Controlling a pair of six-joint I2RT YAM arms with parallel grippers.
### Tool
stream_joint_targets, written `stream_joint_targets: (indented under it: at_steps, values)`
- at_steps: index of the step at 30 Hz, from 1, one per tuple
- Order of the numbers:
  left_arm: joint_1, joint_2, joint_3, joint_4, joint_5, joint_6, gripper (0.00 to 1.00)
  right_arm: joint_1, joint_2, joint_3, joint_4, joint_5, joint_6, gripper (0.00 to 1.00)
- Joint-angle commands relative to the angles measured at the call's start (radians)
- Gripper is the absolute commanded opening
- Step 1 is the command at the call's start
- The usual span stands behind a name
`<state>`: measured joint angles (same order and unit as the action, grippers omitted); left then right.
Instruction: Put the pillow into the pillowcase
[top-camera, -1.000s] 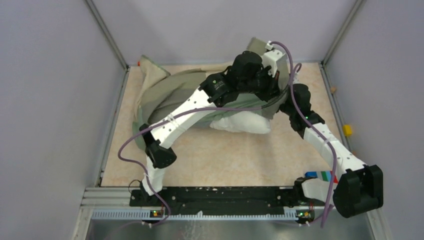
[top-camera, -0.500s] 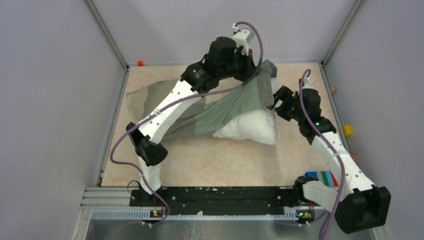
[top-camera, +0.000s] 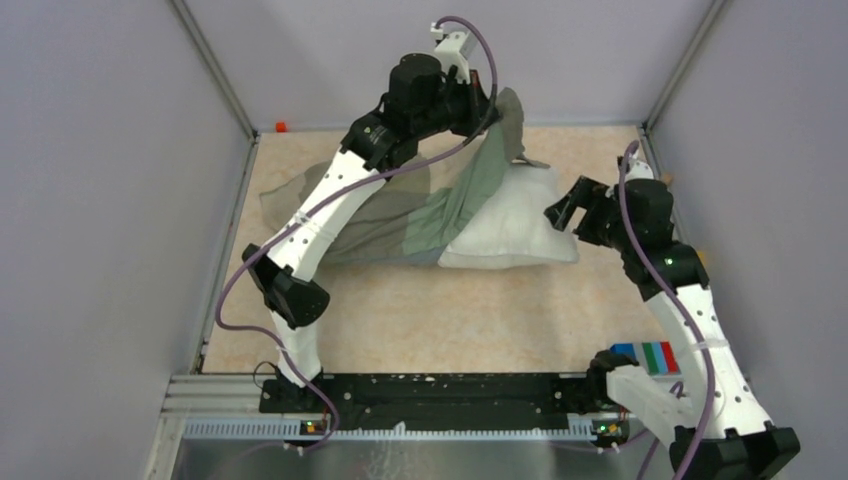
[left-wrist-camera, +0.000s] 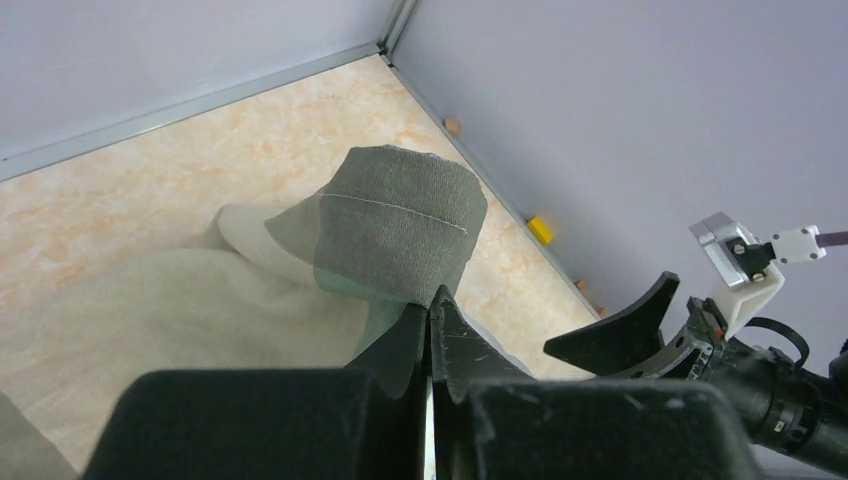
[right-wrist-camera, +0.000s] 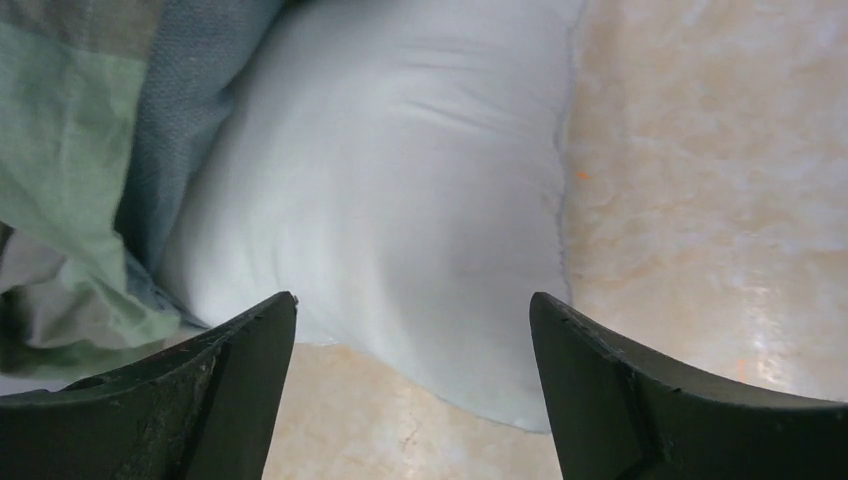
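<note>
The white pillow (top-camera: 515, 225) lies at the back right of the table, its left part under the grey-green pillowcase (top-camera: 420, 215). My left gripper (top-camera: 497, 105) is shut on a folded edge of the pillowcase (left-wrist-camera: 400, 220) and holds it raised above the pillow (left-wrist-camera: 170, 330). Its jaws are pressed together on the cloth at their tips (left-wrist-camera: 430, 300). My right gripper (top-camera: 566, 205) stands open just off the pillow's right end. In the right wrist view its fingers (right-wrist-camera: 412, 300) spread wide over the pillow's (right-wrist-camera: 400, 180) bare corner, holding nothing, with the pillowcase (right-wrist-camera: 90, 120) at the left.
Grey enclosure walls close in the beige table (top-camera: 420, 310) on three sides. A small yellow block (top-camera: 694, 261) sits at the right edge, an orange bit (top-camera: 281, 127) in the back left corner. A striped coloured card (top-camera: 648, 355) lies near the right arm's base.
The right gripper opened, let go and drew back to the right. The left arm lifted the pillowcase edge up and back, and more of the pillow's right end shows.
</note>
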<state>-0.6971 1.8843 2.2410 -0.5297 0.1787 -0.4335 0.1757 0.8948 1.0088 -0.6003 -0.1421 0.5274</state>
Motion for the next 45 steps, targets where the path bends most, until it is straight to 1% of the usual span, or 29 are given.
stream_joint_targets:
  at_steps: [1, 3, 5, 8, 9, 10, 11, 12, 13, 14, 16, 18, 19, 20, 23, 25, 27, 29, 32, 34, 35, 36, 38, 40, 41, 45]
  values:
    - [0.023, 0.022, 0.047, 0.115, 0.058, -0.023, 0.0, 0.019, -0.02, -0.022, -0.092, 0.2, -0.083, 0.85]
    - [0.027, 0.03, 0.05, 0.12, 0.078, -0.029, 0.0, 0.037, -0.019, -0.107, -0.027, 0.217, -0.087, 0.86]
    - [0.027, 0.035, 0.051, 0.122, 0.092, -0.028, 0.0, 0.064, -0.002, -0.187, 0.059, 0.193, -0.092, 0.87]
    - [0.027, 0.041, 0.051, 0.121, 0.113, -0.025, 0.0, 0.151, 0.024, -0.232, 0.189, 0.171, -0.087, 0.87]
    - [0.027, 0.044, 0.051, 0.122, 0.124, -0.025, 0.0, 0.177, 0.037, -0.222, 0.209, 0.174, -0.084, 0.86]
    - [0.027, 0.046, 0.053, 0.124, 0.138, -0.025, 0.0, 0.2, 0.055, -0.2, 0.217, 0.172, -0.082, 0.8]
    - [0.027, 0.049, 0.057, 0.125, 0.156, -0.024, 0.0, 0.22, 0.077, -0.171, 0.214, 0.175, -0.076, 0.69]
    - [0.025, 0.052, 0.065, 0.123, 0.176, -0.023, 0.0, 0.237, 0.107, -0.134, 0.196, 0.166, -0.07, 0.45]
    - [0.023, 0.057, 0.078, 0.113, 0.191, -0.02, 0.0, 0.257, 0.123, -0.079, 0.165, 0.149, -0.06, 0.15]
    - [0.019, 0.06, 0.097, 0.094, 0.195, -0.01, 0.0, 0.283, 0.133, -0.016, 0.126, 0.124, -0.043, 0.0]
    - [0.012, 0.056, 0.117, 0.062, 0.184, 0.025, 0.0, 0.344, 0.129, 0.116, 0.085, 0.021, 0.008, 0.0]
    - [0.011, 0.05, 0.121, 0.047, 0.19, 0.041, 0.0, 0.388, 0.122, 0.227, 0.129, -0.192, 0.088, 0.0]
    - [0.011, 0.053, 0.125, 0.038, 0.196, 0.045, 0.0, 0.399, 0.118, 0.266, 0.173, -0.262, 0.136, 0.0]
    - [0.011, 0.057, 0.13, 0.03, 0.207, 0.046, 0.0, 0.4, 0.114, 0.295, 0.201, -0.299, 0.187, 0.0]
    - [0.0, 0.074, 0.127, 0.011, 0.246, 0.049, 0.0, 0.377, 0.133, 0.366, 0.194, -0.294, 0.274, 0.0]
    - [-0.01, 0.093, 0.124, -0.004, 0.276, 0.055, 0.0, 0.34, 0.156, 0.341, 0.194, -0.273, 0.326, 0.0]
    - [-0.021, 0.107, 0.123, -0.014, 0.303, 0.058, 0.0, 0.298, 0.174, 0.258, 0.175, -0.212, 0.358, 0.0]
    - [-0.033, 0.12, 0.123, -0.015, 0.354, 0.056, 0.05, 0.239, 0.184, 0.127, 0.207, -0.129, 0.406, 0.0]
    - [-0.05, 0.147, 0.133, -0.013, 0.411, 0.034, 0.13, 0.129, 0.237, -0.077, 0.333, -0.105, 0.497, 0.0]
    - [-0.065, 0.153, 0.138, -0.013, 0.396, 0.029, 0.22, 0.1, 0.304, -0.123, 0.359, -0.045, 0.518, 0.0]
    - [-0.075, 0.144, 0.136, -0.012, 0.378, 0.038, 0.32, 0.095, 0.333, -0.124, 0.358, -0.023, 0.524, 0.0]
    - [-0.088, 0.132, 0.133, -0.017, 0.342, 0.05, 0.45, 0.095, 0.357, -0.123, 0.363, -0.015, 0.534, 0.0]
    - [-0.116, 0.084, 0.111, -0.039, 0.246, 0.091, 0.63, 0.095, 0.379, -0.121, 0.389, -0.019, 0.559, 0.0]
    - [-0.136, 0.004, 0.03, -0.043, 0.155, 0.119, 0.79, 0.094, 0.389, -0.111, 0.398, -0.015, 0.568, 0.0]
    - [-0.146, -0.05, -0.025, -0.037, 0.102, 0.127, 0.82, 0.094, 0.395, -0.099, 0.39, -0.008, 0.569, 0.0]
    - [-0.163, -0.316, -0.413, 0.039, -0.103, 0.113, 0.91, 0.095, 0.397, -0.097, 0.388, -0.019, 0.567, 0.0]
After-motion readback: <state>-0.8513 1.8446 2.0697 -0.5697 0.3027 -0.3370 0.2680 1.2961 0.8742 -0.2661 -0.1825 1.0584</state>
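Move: The open right hand has the pillow's right end about 11 cm below it, 2 cm back and 1 cm left; the pillowcase's mouth is some 15 cm to this hand's left, 8 cm farther out and at its height. The left hand already holds the mouth's raised rim, the mouth's middle about 3 cm right of it, 3 cm back and 12 below; the pillow's right end is some 18 cm right of it, 3 cm back and 27 below. Right drops about 10 cm, pinches the pillow, swings 23 cm up and back down; left draws back, releases pillowcase. ##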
